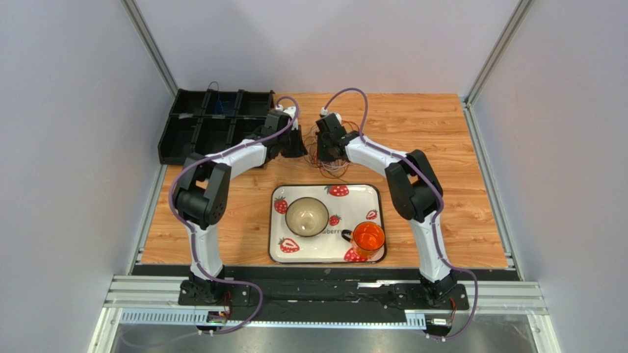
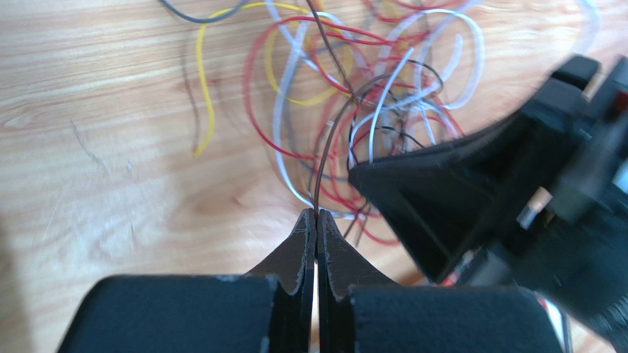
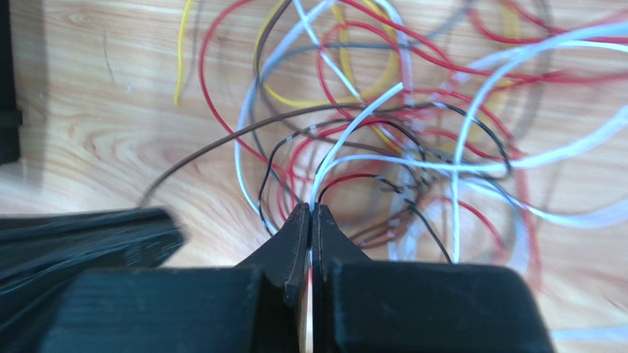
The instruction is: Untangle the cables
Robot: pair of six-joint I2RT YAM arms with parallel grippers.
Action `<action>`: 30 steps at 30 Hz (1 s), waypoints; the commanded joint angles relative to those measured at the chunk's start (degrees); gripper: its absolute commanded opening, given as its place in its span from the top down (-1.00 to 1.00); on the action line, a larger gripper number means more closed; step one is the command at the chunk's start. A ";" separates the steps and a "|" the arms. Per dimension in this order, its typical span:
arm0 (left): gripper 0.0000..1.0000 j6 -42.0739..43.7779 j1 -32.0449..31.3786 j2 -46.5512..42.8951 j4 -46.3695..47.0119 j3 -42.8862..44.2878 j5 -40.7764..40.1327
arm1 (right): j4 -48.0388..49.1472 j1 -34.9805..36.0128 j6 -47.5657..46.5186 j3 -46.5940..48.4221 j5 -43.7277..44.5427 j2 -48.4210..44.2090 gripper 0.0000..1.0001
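Observation:
The cables (image 1: 331, 160) lie as a tangle of thin red, white, yellow, brown and black loops on the wooden table, between the two grippers. My left gripper (image 2: 317, 215) is shut on a dark brown cable (image 2: 321, 162) that runs up from its tips into the tangle (image 2: 368, 95). My right gripper (image 3: 311, 209) is shut on a white cable (image 3: 352, 129) that arcs up out of its tips across the red and black loops. The top view shows the left gripper (image 1: 295, 145) just left of the pile and the right gripper (image 1: 329, 145) over it. The right gripper's black body (image 2: 472, 191) fills the right of the left wrist view.
A strawberry-patterned tray (image 1: 372, 193) lies in front of the tangle, with a bowl (image 1: 306, 216) and an orange cup (image 1: 367, 238) on it. Black compartment bins (image 1: 214, 121) stand at the back left. Grey walls close in both sides.

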 commanded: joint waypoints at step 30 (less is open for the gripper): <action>1.00 9.06 -3.32 -25.41 -28.77 25.07 -7.92 | -4.16 -10.62 -3.91 -4.31 0.71 -20.24 -0.20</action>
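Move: Left hand, pinching a brown cable: the tangle's middle lies about 7 cm right, 2 cm ahead and 7 cm below; the black box is 25 cm left and 8 cm ahead, the strawberry tray 21 cm back and 6 cm right. Right hand, shut on a white cable: the tangle's middle is some 3 cm right, 2 cm ahead and 3 cm below; the tray is 20 cm back, 2 cm right. Still pinching the brown cable, the left hand whips it up and away from the tangle, about 40 cm high and some 10 cm back, its fingers tilting up by nearly 40 degrees, before sinking slightly. Meanwhile the right hand drags the white cable some 10 cm right and 8 cm up, stops, and opens about halfway to let go. ##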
